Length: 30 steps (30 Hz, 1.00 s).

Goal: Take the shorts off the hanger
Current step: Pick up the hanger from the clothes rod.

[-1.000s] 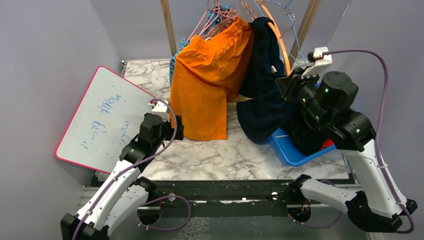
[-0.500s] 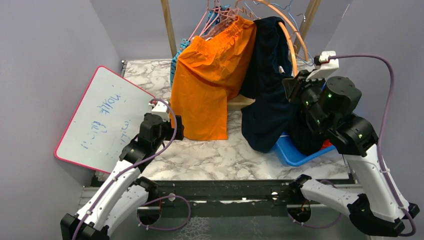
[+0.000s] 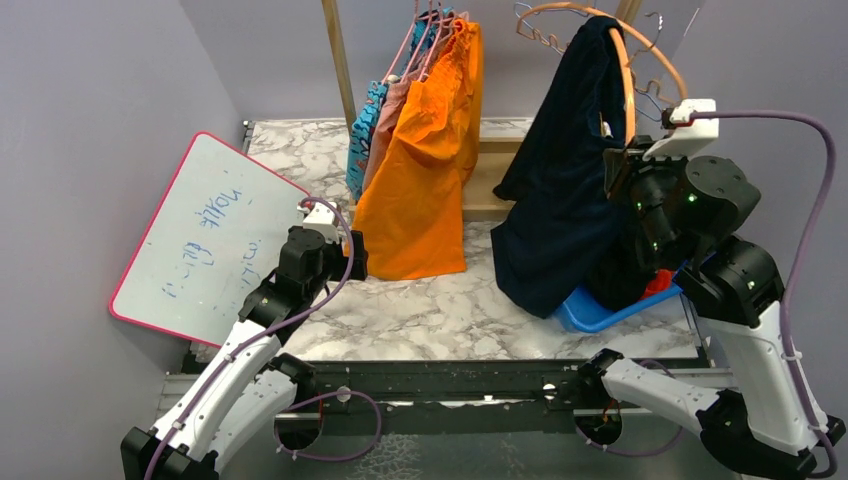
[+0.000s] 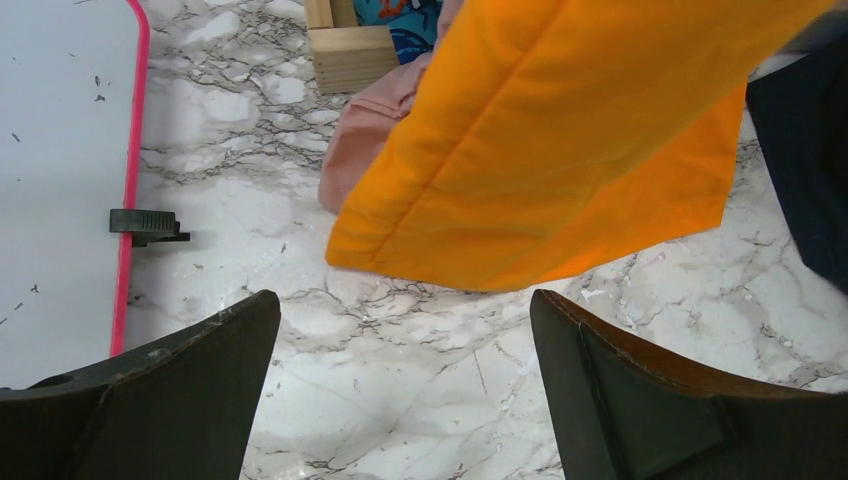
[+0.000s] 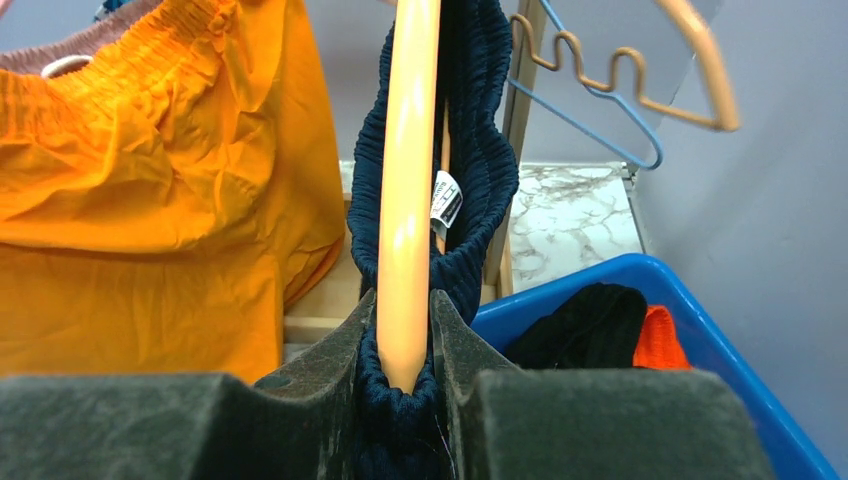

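Note:
Dark navy shorts (image 3: 558, 215) hang from a curved orange hanger (image 3: 632, 85), held up to the right of the rack. My right gripper (image 3: 622, 172) is shut on that hanger (image 5: 408, 180), and the gathered navy waistband (image 5: 482, 150) is pinched between the fingers (image 5: 403, 345) with it. Bright orange shorts (image 3: 425, 170), dusty pink shorts (image 3: 385, 125) and blue printed shorts (image 3: 362, 140) hang on the rack. My left gripper (image 3: 356, 256) is low by the orange shorts' hem (image 4: 560, 170), its jaws (image 4: 405, 385) open over bare marble.
A blue bin (image 3: 590, 312) under the navy shorts holds black (image 5: 590, 325) and red-orange (image 5: 660, 340) clothes. A pink-edged whiteboard (image 3: 200, 240) leans at the left. The rack's wooden post (image 3: 337, 60) and base (image 4: 350, 50) stand behind, and empty wire hangers (image 5: 590, 110) hang to the right.
My right arm has moved right and up, carrying the hanger with the navy shorts away from the rack. The orange shorts have swung back to hang narrow. The left arm has stayed still.

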Each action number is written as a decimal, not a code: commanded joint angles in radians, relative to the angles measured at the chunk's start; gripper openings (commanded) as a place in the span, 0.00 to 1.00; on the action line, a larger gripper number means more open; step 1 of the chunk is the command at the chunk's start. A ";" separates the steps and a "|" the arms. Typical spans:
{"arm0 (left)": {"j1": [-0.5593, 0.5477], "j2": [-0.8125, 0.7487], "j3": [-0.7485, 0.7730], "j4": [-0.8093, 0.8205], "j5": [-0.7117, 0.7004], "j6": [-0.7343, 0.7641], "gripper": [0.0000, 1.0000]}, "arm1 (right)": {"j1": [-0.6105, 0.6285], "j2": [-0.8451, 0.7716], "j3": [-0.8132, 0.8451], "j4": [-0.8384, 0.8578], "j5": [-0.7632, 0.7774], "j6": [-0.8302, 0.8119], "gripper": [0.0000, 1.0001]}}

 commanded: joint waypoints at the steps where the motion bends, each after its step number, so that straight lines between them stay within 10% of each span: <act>1: -0.006 -0.003 0.024 0.003 -0.007 -0.003 0.98 | -0.001 -0.036 0.099 0.070 0.034 -0.033 0.02; 10: -0.007 -0.002 0.026 0.004 -0.004 -0.001 0.98 | -0.001 -0.087 0.015 -0.013 -0.523 0.096 0.02; 30: -0.006 -0.159 0.023 0.003 -0.106 -0.018 0.99 | -0.001 -0.182 -0.356 -0.126 -1.008 0.074 0.02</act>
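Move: The right hand already grips the lower end of the wooden hanger carrying the navy shorts. Its goal, the clear tabletop between the arms, lies about 24 cm left, level fore-aft and some 46 cm below. The orange shorts hang 29 cm left, 11 cm farther out and 22 cm lower; the blue bin is about 9 cm right, 8 ahead and 43 down. From the left hand, that clear tabletop is 20 cm right, straight across, and 17 below. Keeping its pinch on the hanger end and waistband, the right hand draws back from the rack and swings left, then sinks steeply while still coming back and left towards the clear tabletop, ending about 14 cm lower, 11 cm left and 9 cm back. The wrist turns some 40 degrees counter-clockwise and tips the fingers down about 25, while the open, empty left hand starts to rise late on, by about 3 cm. ##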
